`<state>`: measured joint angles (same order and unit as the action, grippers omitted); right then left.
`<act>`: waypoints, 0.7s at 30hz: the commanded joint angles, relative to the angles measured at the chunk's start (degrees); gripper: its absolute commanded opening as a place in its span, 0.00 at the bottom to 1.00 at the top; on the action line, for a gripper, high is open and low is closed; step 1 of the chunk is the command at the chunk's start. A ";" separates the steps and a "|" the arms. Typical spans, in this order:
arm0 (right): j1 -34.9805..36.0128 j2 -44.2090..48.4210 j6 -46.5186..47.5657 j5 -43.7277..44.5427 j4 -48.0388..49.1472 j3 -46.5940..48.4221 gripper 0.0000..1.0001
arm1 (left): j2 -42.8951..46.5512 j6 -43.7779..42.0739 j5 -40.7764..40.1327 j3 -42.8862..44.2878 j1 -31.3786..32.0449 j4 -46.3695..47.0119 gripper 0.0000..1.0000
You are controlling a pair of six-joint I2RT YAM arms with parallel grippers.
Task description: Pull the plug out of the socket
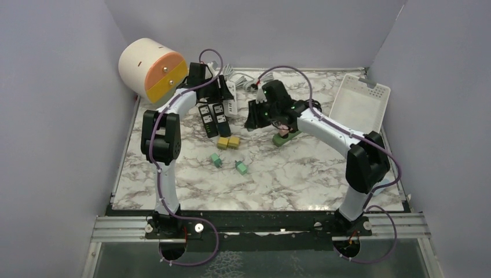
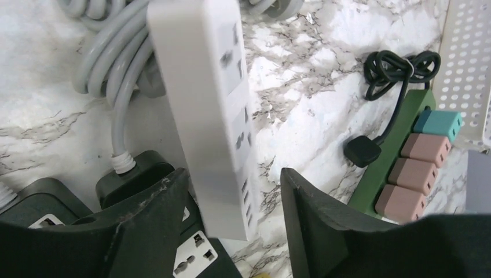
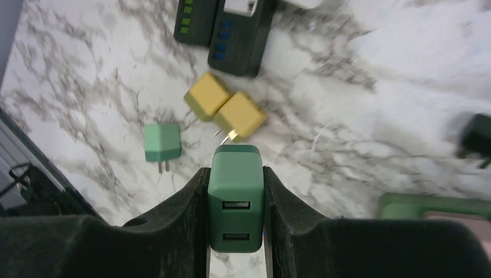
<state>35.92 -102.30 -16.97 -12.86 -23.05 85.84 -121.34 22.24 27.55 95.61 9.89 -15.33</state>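
Note:
My right gripper (image 3: 235, 176) is shut on a dark green plug (image 3: 235, 200) with two USB ports, held above the marble, free of any socket. In the top view this gripper (image 1: 255, 117) hangs left of the green socket strip (image 1: 288, 137). That strip (image 2: 399, 145) carries three pink plugs (image 2: 425, 149) and a teal one (image 2: 438, 124). My left gripper (image 2: 234, 191) stands open around the near end of a white socket strip (image 2: 202, 98); the strip is close to the left finger and a gap shows on the right.
Two black socket strips (image 1: 213, 119) lie beside the white one. Two yellow plugs (image 3: 226, 107) and a light green plug (image 3: 162, 142) lie loose on the marble, with another green one (image 1: 241, 168). A white perforated basket (image 1: 359, 103) stands at right, a cream-and-orange cylinder (image 1: 151, 69) back left.

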 commanded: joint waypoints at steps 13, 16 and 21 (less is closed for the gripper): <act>15.38 -0.69 1.70 7.78 23.06 -11.52 0.01 | 14.80 -1.16 -4.42 -9.98 -2.41 0.15 0.92; 15.96 -2.15 4.00 8.89 27.20 -13.06 0.01 | 17.62 -0.72 -4.96 -12.39 -2.59 0.56 0.93; 17.45 -3.46 7.96 10.48 35.36 -16.92 0.01 | 21.18 -0.53 -5.80 -15.66 -2.60 1.16 0.95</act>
<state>51.94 -103.92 -13.43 -5.48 2.68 71.99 -103.50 21.26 23.68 82.41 7.51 -15.46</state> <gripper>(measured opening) 0.345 0.942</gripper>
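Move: The green plug in the right hand is bound for the table by two loose green plugs, one about 11 cm back and 11 cm left of that hand, the other 13 cm back and 3 cm left, both some 8 cm below; the right yellow plug lies 4 cm back, 5 cm left. The white socket is between the left fingers, roughly 1 cm back and 1 cm right; the nearest black socket lies 10 cm back, 1 cm left, 3 cm lower. The green plug stays pinched in the right hand, carried back about 8 cm while going left and down, then farther left past the yellow plugs towards the loose green ones, its fingers swinging leftward and tipping up slightly. The white socket is let go as the left fingers, already parting, open wide; that hand shifts left, then lifts some 6 cm and draws back. ##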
